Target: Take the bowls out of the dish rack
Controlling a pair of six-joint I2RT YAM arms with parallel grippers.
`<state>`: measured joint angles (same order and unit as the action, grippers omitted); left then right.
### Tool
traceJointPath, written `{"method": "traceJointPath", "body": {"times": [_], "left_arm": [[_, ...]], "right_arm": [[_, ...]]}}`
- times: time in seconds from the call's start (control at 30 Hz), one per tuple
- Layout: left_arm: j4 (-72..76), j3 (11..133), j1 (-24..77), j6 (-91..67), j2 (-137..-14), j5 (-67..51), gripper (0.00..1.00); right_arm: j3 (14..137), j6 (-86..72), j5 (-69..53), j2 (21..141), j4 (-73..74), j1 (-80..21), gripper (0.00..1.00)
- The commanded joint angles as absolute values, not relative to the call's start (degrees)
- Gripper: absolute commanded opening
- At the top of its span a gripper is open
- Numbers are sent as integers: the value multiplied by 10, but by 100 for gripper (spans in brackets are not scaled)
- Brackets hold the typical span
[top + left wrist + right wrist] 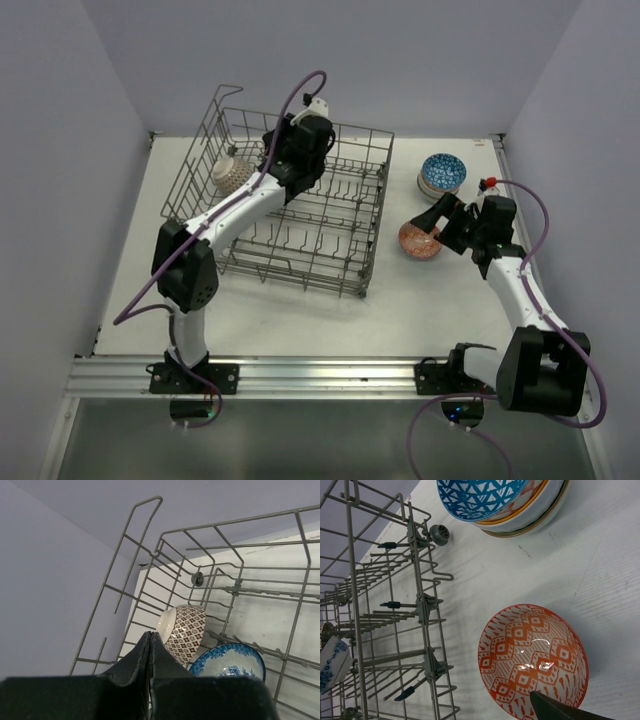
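The grey wire dish rack (352, 205) stands at the back left of the table. A brown-patterned bowl (184, 629) leans on its side in the rack's far left corner, with a blue-and-white bowl (227, 663) beside it. My left gripper (151, 636) is shut and empty, held above the rack just short of the brown bowl (232, 172). A red-patterned bowl (532, 655) sits upright on the table right of the rack. My right gripper (433, 226) is open over it, and one finger (557, 710) shows above its near rim.
A stack of bowls (441, 173) with a blue-patterned one (480, 497) on top stands behind the red bowl (419, 241). A raised wire handle (142, 510) rises at the rack's far left corner. Pale walls close in the table on the left, back and right.
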<state>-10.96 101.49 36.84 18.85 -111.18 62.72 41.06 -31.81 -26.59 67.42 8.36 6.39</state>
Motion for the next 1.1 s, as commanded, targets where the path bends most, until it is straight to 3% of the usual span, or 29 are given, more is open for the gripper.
{"method": "traceJointPath", "body": {"times": [0.0, 0.03, 0.07, 0.13, 0.27, 0.37, 0.73, 1.07], "left_arm": [[-213, 1013, 370, 81, -1053, 578, 0], [-226, 1006, 370, 66, -1038, 564, 3], [-258, 1002, 365, 24, -1031, 545, 21], [-286, 979, 354, -23, -1007, 471, 32], [-290, 897, 304, -89, -954, 355, 62], [-283, 842, 252, -125, -919, 278, 70], [-273, 760, 149, -211, -910, 130, 74], [-216, 751, 127, -250, -946, 90, 74]], "right_arm": [[417, -303, -270, 657, 82, 63, 98], [417, -303, -272, 657, 82, 62, 99], [417, -304, -274, 657, 82, 63, 98], [420, -301, -286, 654, 83, 63, 98], [437, -283, -274, 635, 103, 56, 98], [444, -277, -258, 622, 120, 49, 98], [415, -271, -251, 619, 129, 50, 98], [414, -264, -254, 636, 130, 49, 98]]}}
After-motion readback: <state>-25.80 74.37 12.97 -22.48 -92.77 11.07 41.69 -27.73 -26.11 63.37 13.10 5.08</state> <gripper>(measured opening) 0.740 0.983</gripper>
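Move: The blue floral bowl lies in the rack about 5 cm back from the left hand, straight below that and some 21 cm down. The brown patterned bowl is about 8 cm to the hand's left and 2 cm back, equally low; the rack's left wall is some 15 cm left and 3 cm back. From the right hand, the blue bowl lies about 37 cm left, 9 cm ahead and 7 cm lower. The left hand opens, rolls left side down and sinks some 13 cm, leftward and back, towards the bowls. ##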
